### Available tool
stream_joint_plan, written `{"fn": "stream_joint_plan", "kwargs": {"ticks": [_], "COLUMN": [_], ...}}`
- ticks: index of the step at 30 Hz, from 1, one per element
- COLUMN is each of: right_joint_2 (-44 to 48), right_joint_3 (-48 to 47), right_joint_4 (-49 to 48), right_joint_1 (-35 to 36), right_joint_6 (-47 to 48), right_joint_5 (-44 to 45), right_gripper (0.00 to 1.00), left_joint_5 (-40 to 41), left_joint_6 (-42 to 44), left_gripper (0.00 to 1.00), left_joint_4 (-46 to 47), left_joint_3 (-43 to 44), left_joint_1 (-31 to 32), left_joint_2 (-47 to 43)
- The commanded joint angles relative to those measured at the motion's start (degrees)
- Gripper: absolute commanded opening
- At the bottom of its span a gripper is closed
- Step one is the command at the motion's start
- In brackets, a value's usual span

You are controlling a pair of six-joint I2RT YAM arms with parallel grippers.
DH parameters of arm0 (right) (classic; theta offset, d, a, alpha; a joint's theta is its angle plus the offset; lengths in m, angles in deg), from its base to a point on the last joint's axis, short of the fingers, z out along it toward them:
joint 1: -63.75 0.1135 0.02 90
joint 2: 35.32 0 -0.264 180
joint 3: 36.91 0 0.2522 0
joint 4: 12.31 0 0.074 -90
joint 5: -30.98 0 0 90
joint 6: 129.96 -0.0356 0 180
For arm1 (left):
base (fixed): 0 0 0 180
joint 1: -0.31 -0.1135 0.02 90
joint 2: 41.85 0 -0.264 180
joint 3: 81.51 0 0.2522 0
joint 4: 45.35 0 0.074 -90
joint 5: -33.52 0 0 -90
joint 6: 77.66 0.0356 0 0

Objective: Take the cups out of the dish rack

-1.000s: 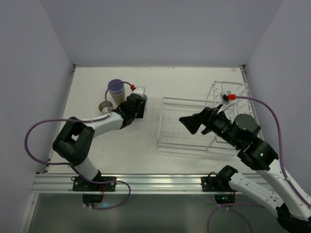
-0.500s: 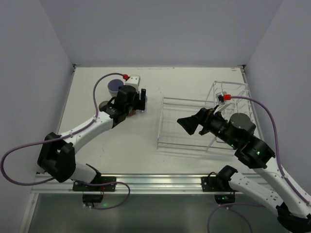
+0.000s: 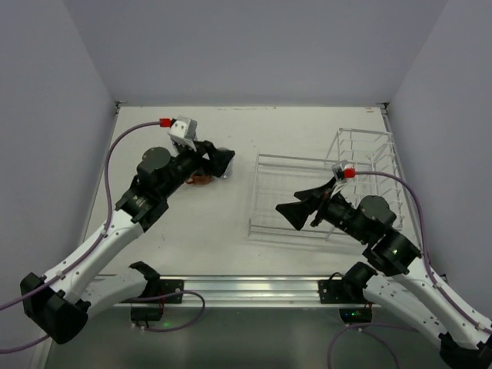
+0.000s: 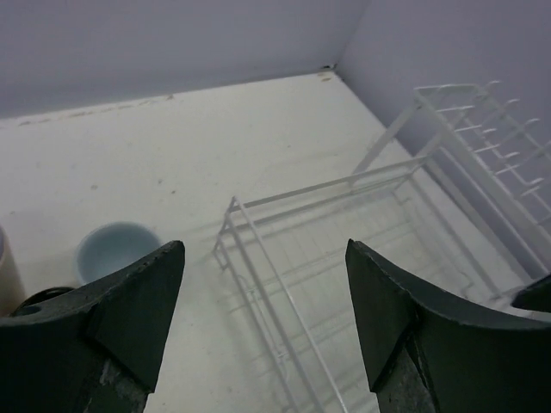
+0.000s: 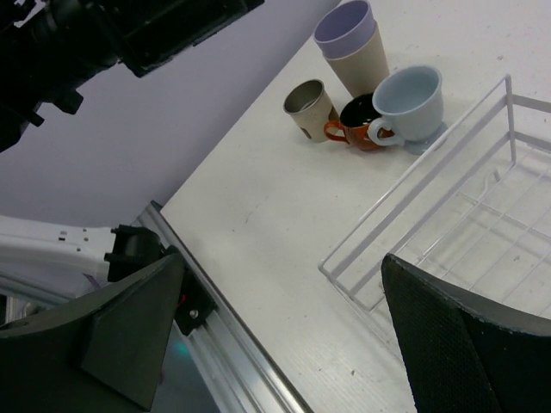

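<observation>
Several cups stand together on the table, left of the dish rack point(image 5: 448, 215). A lavender tumbler point(image 5: 343, 24) touches a beige tumbler point(image 5: 362, 69); I cannot tell whether it sits in it or behind it. Beside them are a small tan cup point(image 5: 310, 107), the orange-red mug point(image 5: 355, 122) and the light blue-grey cup point(image 5: 411, 96). My left gripper point(image 3: 223, 163) hangs open above the cups and hides most of them from the top view; no cup shows whole by its fingers. My right gripper point(image 3: 290, 204) is open over the rack's point(image 3: 307, 201) near left corner. No cup shows in the rack.
The rack's taller basket section point(image 3: 367, 157) rises at the right, near the right wall. Lavender walls close in the table at the back and both sides. An aluminium rail point(image 3: 231, 286) runs along the near edge by the arm bases.
My left gripper has opened, lifted off the cups and pulled back, its arm swinging up and left. My right gripper has drifted a little toward the near left.
</observation>
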Motion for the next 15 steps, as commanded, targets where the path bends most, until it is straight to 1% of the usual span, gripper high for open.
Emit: {"fn": "stream_joint_plan", "kwargs": {"ticks": [1,5,6,9,12,15], "right_joint_2": [2.8,5.1,5.7,9.0,11.2,12.5], "right_joint_3": [3.3,7.0,8.9,12.7,14.6,15.7], "right_joint_4": [-9.1,-11.2,-12.9,-16.2,-17.7,-17.1], "right_joint_1": [0.2,0.3,0.3,0.4,0.6,0.8], "right_joint_6": [3.9,5.2,5.6,6.4,6.8,7.4], "right_joint_5": [-4.2,-6.9,-7.5,-10.0,-12.9,-14.4], "right_gripper": [0.99,0.99,0.99,0.99,0.99,0.99], "left_joint_5": [-12.7,-18.6,-19.6,-23.7,-26.4,-28.5], "left_joint_6": [-4.2,-8.0,-9.9,-12.7,-14.2,-14.4], "left_gripper": [0.79,0.76,0.76,0.75,0.75,0.75], "left_joint_4": [12.6,20.2,24.5,30.5,33.9,34.5], "left_joint_3": [-6.2,-13.9,-17.6,-23.5,-27.0,-30.5], "left_joint_1": [0.0,0.0,0.0,0.0,0.0,0.0], "left_joint_2": [-4.8,-9.4,-11.6,-15.1,-19.3,-23.9]}}
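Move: The light-blue cup stands clear of the left hand, about 8 cm ahead, 2 cm left and 26 cm below. The red mug is about 6 cm left of the cup and 3 cm nearer; the purple-topped stack is 11 cm left and 1 cm beyond the cup. From the right hand the light-blue cup is about 22 cm ahead, 19 cm left and 25 cm below; the dish rack's lower tray centres 11 cm ahead, 3 cm right and 22 cm down. Touching nothing and holding nothing, the left hand draws back towards its base and away from the light-blue cup, about 11 cm; it first rises slightly, then sinks about 4 cm, while the wrist swings some 25 degrees clockwise and rolls its left side down. The right hand eases back and down, about 4 cm, turning slightly counter-clockwise and tipping its fingers up. Both grippers stay open. ##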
